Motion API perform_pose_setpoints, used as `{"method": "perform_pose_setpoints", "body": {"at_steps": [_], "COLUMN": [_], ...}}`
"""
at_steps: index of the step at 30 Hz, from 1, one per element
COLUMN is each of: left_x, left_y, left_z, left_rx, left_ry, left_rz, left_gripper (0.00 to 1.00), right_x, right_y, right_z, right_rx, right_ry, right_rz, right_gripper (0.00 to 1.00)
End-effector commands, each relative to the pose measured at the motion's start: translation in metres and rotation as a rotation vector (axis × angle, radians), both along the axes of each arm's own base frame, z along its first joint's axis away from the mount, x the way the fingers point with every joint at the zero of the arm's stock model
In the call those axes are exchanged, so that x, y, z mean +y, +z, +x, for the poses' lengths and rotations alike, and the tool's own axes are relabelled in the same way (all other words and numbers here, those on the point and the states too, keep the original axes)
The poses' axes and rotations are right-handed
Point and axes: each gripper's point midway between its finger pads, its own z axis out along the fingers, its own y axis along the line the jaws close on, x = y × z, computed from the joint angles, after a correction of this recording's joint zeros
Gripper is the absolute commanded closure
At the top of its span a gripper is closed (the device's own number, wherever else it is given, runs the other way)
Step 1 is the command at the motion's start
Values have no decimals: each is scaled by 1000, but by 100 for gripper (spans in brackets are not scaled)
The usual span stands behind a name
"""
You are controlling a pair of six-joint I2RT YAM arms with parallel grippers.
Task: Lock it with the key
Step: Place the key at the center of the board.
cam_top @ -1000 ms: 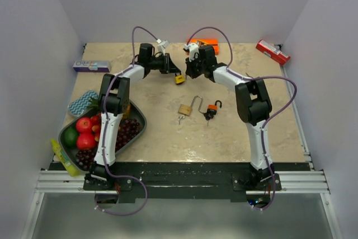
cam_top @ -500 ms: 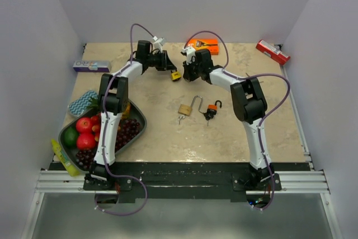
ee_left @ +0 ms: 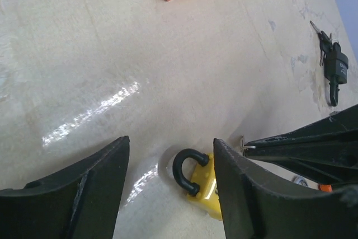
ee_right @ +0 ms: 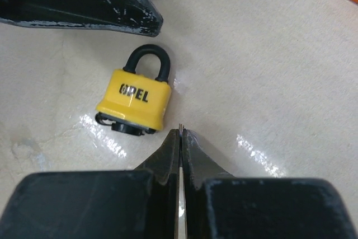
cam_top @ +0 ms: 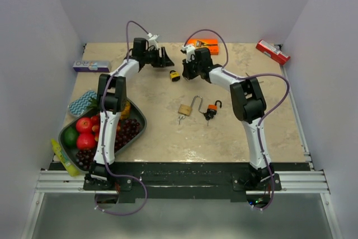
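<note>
The yellow padlock (cam_top: 174, 75) lies flat on the table at the back, its black shackle pushed into the body (ee_right: 134, 99). My left gripper (cam_top: 166, 60) hovers just behind it, open, with the shackle end (ee_left: 187, 172) showing between the spread fingers and touching neither. My right gripper (cam_top: 184, 72) sits just right of the padlock, shut. A thin metal tip, apparently the key (ee_right: 179, 127), pokes out between its fingertips. A black piece with a wire loop (ee_right: 122, 127) sits at the padlock's bottom.
A brass padlock (cam_top: 185, 109) with its shackle open and small keys (cam_top: 180, 119) lie mid-table beside an orange-and-black padlock (cam_top: 211, 107). An orange box (cam_top: 203, 43) is at the back, a red box (cam_top: 272, 52) at the back right, and a fruit tray (cam_top: 133, 117) on the left.
The left gripper lowered the yellow padlock to the table, opened and drew back to the left. The right gripper stayed shut and shifted slightly left with it.
</note>
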Motion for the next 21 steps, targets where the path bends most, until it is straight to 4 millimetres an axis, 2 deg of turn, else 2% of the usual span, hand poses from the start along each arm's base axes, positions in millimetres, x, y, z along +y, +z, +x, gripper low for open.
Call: {"method": "perform_pose_setpoints", "body": {"at_steps": [1, 2, 3, 4, 5, 6, 8, 9, 11, 12, 13, 14, 16, 17, 18, 19, 20, 21], "left_x": [26, 27, 29, 33, 35, 37, 42, 43, 46, 48, 53, 55, 63, 66, 71, 79, 85, 92], "left_y": [48, 51, 67, 63, 68, 86, 87, 101, 103, 117, 118, 124, 138, 140, 153, 153, 157, 176], "left_z": [12, 10, 6, 1, -3, -8, -18, -25, -34, -40, -41, -43, -52, -55, -63, -64, -67, -71], "left_rx": [-91, -98, -119, -122, -131, -158, -163, -180, -194, -215, -240, -257, -289, -289, -292, -288, -281, -304], "left_ry": [36, 31, 27, 18, 15, 14, 1, -4, -23, -26, -31, -34, -46, -44, -35, -7, 25, 73], "left_rz": [-9, -2, 4, 25, 33, 38, 62, 72, 101, 116, 153, 174, 237, 256, 276, 311, 330, 346], "left_gripper": [33, 32, 30, 28, 27, 26, 16, 10, 7, 1, 1, 1, 1, 1, 1, 1, 1, 1], "right_x": [13, 16, 19, 19, 19, 17, 12, 8, 6, 4, 3, 3, -1, -6, -9, -15, -28, -34], "right_y": [18, 18, 17, 17, 17, 19, 21, 21, 30, 33, 36, 45, 54, 75, 85, 91, 114, 123], "right_z": [20, 20, 19, 19, 20, 22, 27, 30, 34, 35, 35, 34, 33, 34, 33, 29, 31, 30], "right_rx": [-62, -62, -63, -68, -73, -81, -92, -106, -145, -156, -163, -174, -185, -209, -217, -210, -234, -241], "right_ry": [-15, -10, -6, -10, -19, -33, -61, -84, -98, -107, -109, -108, -112, -120, -116, -109, -119, -115], "right_rz": [47, 47, 45, 39, 27, 21, 11, -8, -8, -12, -12, -6, -5, 12, 27, 37, 51, 54], "right_gripper": [100, 100, 100, 100, 100, 100, 100, 100, 76, 65, 57, 44, 36, 32, 30, 29, 24, 23]}}
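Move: My right hand holds the key, with the board-centre spot about 2 cm ahead, 1 cm left and 3 cm below. From that hand, the yellow padlock lies some 5 cm left and level with it, the brass padlock about 14 cm back and 1 cm left, and the orange box roughly 14 cm ahead and 6 cm right. My left hand is already off the yellow padlock, which lies about 4 cm back and 2 cm right of it; the key spot is 5 cm back and 6 cm right. With my right hand I ease the key forward about 2 cm and slightly down beside the yellow padlock, then spread the fingers to let go and begin to rise, edging right. Meanwhile my left hand swings left, then lifts some 14 cm and draws back about 5 cm, clear of the padlock, tilting up as its fingers finish opening. ##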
